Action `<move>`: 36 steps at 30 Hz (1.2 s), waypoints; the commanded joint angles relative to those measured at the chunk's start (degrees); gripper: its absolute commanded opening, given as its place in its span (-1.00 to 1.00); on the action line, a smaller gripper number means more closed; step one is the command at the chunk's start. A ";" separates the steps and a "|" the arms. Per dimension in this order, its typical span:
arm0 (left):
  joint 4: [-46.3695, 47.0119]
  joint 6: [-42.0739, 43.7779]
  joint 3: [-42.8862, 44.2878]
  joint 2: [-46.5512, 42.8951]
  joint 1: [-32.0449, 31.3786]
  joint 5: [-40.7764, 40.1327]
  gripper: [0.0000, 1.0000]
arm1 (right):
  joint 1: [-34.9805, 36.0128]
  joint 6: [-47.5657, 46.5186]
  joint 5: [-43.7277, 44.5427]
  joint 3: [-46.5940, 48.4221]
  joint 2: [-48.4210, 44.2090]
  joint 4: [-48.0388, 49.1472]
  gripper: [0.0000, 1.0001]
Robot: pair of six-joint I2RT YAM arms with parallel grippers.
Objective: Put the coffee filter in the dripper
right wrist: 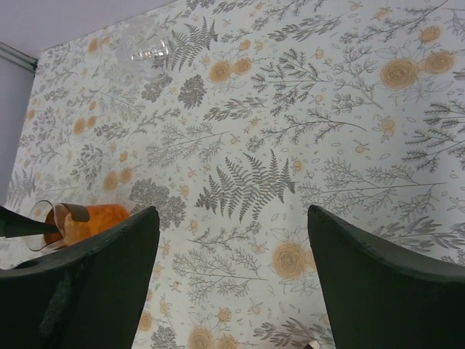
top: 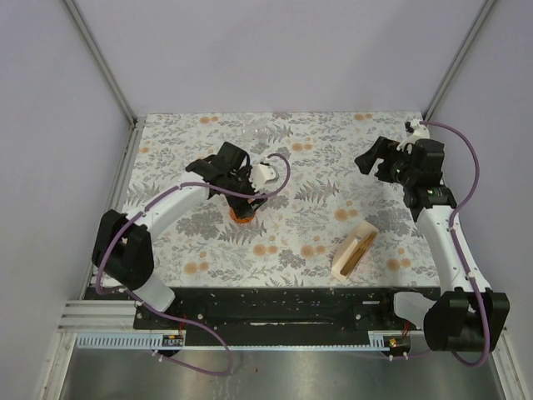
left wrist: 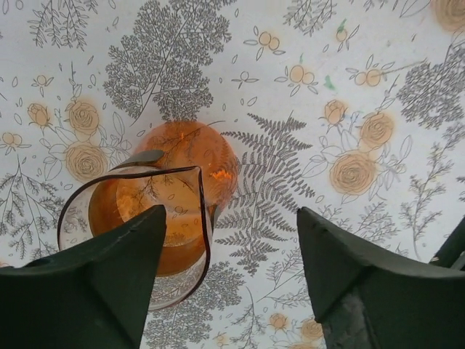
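Observation:
The dripper (top: 241, 215) stands left of the table's middle, a clear funnel on an orange base (left wrist: 196, 149). No coffee filter sits in the funnel; its thin dark edge is the glass rim, with a corner at the spout. My left gripper (left wrist: 231, 218) hangs open just above it. Its left finger (left wrist: 109, 276) overlaps the funnel in the left wrist view, and nothing lies between the fingers. My right gripper (right wrist: 232, 211) is open and empty, high over the right back of the table (top: 369, 158). It sees the dripper (right wrist: 94, 217) far to its left.
A beige wedge-shaped holder (top: 352, 250) with brown papers lies at the front right of the flowered table. A clear glass object (right wrist: 145, 47) stands farther back. Grey walls and metal rails (top: 100, 62) close in the table on three sides.

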 commanded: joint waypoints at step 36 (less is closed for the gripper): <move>3.99 -17.21 -0.27 -13.85 29.88 6.10 0.92 | 25.29 21.04 -1.65 84.91 86.85 4.09 0.28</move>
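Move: The carafe stands upright at the left hand's already opened fingers, its middle about 4 cm to the left, 2 cm ahead and 6 cm lower; the clear dripper is some 31 cm ahead of that hand, 1 cm to the left, 8 cm down. From the right hand, the dripper lies about 28 cm ahead, 32 cm left and 20 cm down, the carafe 3 cm back and 35 cm left, the filter holder 18 cm back and 3 cm left. The clear dripper is what the right hand swings to, about 30 cm left and 24 cm forward, rising slightly before it drops well below its starting height, turning counter-clockwise while its fingers narrow partway. Meanwhile the left hand, opening wider, lifts clear of the carafe's rim and retreats left, turning counter-clockwise, then sinks partway back down. ##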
